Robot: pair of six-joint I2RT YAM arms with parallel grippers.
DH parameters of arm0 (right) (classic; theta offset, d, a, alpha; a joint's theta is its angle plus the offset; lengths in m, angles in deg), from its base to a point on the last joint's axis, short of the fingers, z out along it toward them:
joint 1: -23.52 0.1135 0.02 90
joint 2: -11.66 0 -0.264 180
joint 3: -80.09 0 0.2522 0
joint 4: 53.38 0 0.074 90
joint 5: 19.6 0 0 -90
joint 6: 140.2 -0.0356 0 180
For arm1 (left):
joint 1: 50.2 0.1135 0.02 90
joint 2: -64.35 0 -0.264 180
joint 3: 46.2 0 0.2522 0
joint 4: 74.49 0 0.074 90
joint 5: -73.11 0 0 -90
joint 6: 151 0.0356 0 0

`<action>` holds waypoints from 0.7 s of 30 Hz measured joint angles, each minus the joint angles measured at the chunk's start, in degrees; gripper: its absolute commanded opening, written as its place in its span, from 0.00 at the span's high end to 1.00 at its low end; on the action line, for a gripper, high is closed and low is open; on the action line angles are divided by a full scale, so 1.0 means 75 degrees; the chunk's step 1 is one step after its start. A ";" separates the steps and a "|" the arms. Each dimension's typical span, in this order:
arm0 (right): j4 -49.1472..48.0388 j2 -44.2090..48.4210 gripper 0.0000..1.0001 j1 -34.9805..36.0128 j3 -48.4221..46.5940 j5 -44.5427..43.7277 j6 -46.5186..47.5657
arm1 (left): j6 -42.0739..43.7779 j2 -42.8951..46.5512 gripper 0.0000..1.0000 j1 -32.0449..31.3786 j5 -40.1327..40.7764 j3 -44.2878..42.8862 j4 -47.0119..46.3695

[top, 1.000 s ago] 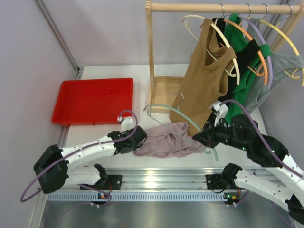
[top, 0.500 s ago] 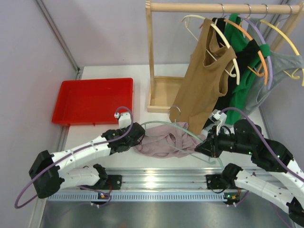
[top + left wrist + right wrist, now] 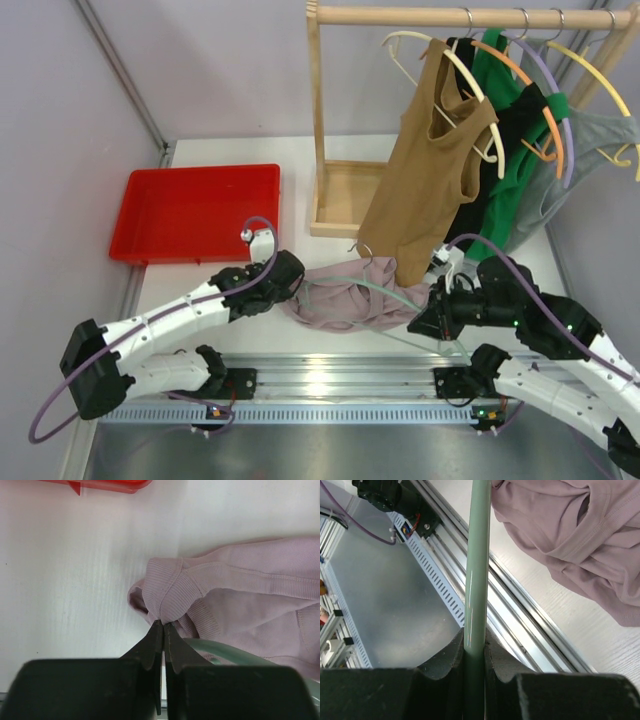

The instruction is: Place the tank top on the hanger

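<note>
The pale mauve tank top (image 3: 345, 305) lies crumpled on the white table between my two arms. My left gripper (image 3: 290, 285) is at its left edge, shut on a ribbed fold of the tank top (image 3: 167, 592), with the jaw tips pinching the cloth. The mint-green hanger (image 3: 365, 284) lies in an arc across the top of the fabric, its silver hook (image 3: 358, 248) pointing away from me. My right gripper (image 3: 428, 318) is shut on the hanger's right arm (image 3: 477, 555). That arm runs straight out from between the jaws, beside the tank top (image 3: 570, 540).
A red tray (image 3: 195, 212) sits at the back left. A wooden clothes rack (image 3: 318, 130) stands behind, with a tan tank top (image 3: 425, 170), green and grey garments and several coloured hangers close above the right arm. An aluminium rail (image 3: 330, 372) runs along the near edge.
My left gripper has closed on the tank top's left edge. My right arm has brought the hanger down and nearer, so it now lies across the fabric.
</note>
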 measured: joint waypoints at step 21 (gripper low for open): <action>-0.2620 -0.0519 1.00 0.0000 0.1673 0.0431 -0.0134 | 0.0831 0.0105 1.00 0.0009 -0.0930 -0.0997 0.0367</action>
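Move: The tank top's strap, already pinched in the left fingers, lies about 18 cm to the left of the right hand, 12 cm ahead and 12 cm below. The right hand holds the green hanger, whose free end sits about 2 cm right of the left hand, 1 cm back and 2 cm below. From the left hand, the tank top's body is some 11 cm right, level, 6 cm below; the red tray is 22 cm left and 18 cm ahead, 5 cm below. The green hanger's free end is slid under the pinched strap: the right hand, keeping its grip, carries it left about 4 cm and almost as far down, with some forward. Meanwhile the left hand keeps the strap pinched and draws it up about 4 cm and to the right over the hanger, turning slightly clockwise. ##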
